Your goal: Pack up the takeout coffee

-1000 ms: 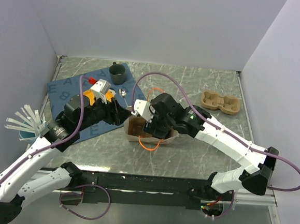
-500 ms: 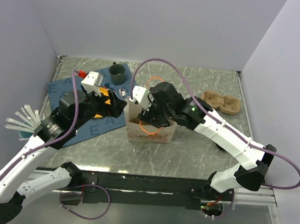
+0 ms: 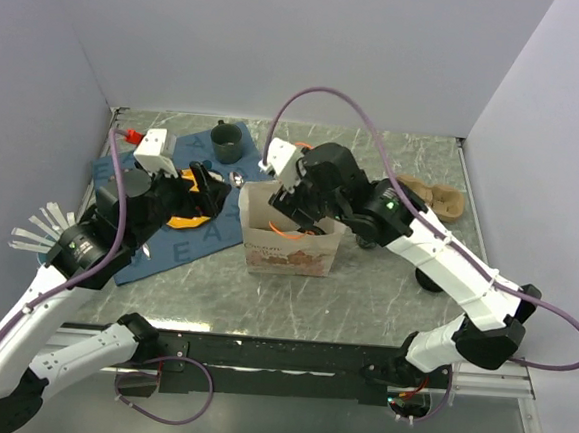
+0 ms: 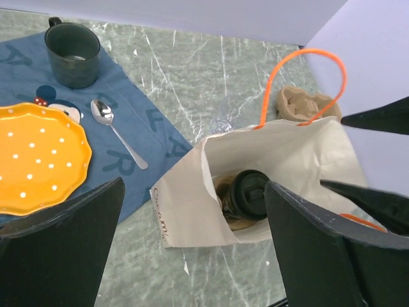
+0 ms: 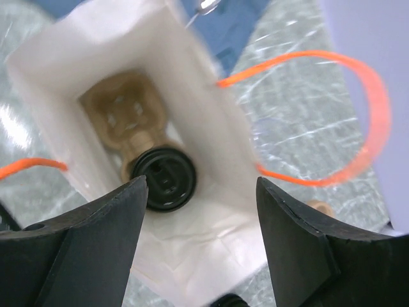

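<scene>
A white paper bag with orange cord handles stands upright mid-table, mouth up. Inside it sits one takeout coffee, a dark cup with a round black lid, set in a brown pulp tray. My right gripper hovers open over the bag's mouth, its fingers spread either side of the opening and holding nothing. My left gripper is wide open and empty, left of the bag above the blue mat, looking at the bag from the side.
A second brown pulp tray lies at the back right, partly behind the right arm. On the blue mat are a dark green mug, a spoon and an orange dotted plate. White strips in a blue holder stand at the left edge.
The bag went from slumped low to standing upright. My left gripper opened wide and drew back left off the bag. My right gripper rose above the bag's mouth.
</scene>
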Controlling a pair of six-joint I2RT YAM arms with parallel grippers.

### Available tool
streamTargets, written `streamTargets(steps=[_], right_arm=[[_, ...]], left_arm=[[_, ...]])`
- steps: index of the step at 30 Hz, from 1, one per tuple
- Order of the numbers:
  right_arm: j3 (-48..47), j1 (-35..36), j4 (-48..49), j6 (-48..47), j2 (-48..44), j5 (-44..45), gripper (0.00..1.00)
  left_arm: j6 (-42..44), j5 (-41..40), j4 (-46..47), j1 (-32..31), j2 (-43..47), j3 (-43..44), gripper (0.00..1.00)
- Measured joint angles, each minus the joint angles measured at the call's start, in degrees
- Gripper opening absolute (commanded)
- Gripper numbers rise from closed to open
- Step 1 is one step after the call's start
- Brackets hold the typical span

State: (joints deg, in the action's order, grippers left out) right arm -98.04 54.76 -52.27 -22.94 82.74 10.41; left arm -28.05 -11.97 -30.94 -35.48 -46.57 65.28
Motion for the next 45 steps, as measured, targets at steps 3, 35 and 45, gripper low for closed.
streamTargets(steps=[3,35,45], right_arm=[[-1.53,-0.48,1.01,1.73,-0.57,3.28,0.75],[4.48,-0.70,-2.40,33.79,-26.29,-11.56,1.00],[9.20,-0.70,-0.72,33.57,-28.70,-12.90,1.00]], left_arm=[[-0.33,0.09,-3.96,-0.02,-2.32,5.05,0.97],[-19.96,-44.41,-40.41,22.99,-8.33,3.56,0.70],[-12.68,-40.94,-31.91,27.06,-13.14,3.17,0.58]])
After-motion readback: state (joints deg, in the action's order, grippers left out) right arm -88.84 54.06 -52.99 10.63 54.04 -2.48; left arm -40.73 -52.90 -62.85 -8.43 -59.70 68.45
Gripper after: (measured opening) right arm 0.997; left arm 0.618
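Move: The blue straw cup stands about 34 cm to the left hand's left, roughly 2 cm back and 27 cm below; the plate is some 17 cm ahead and 13 cm left, the paper bag 5 cm ahead and 14 cm right. From the right hand, the straw cup lies about 52 cm left, 3 cm back and 24 cm below; the bag is right below, roughly 3 cm ahead and 2 cm left. Left swings about 25 cm left, then down, narrowing, towards the straws; right rises, then backs off the bag. ##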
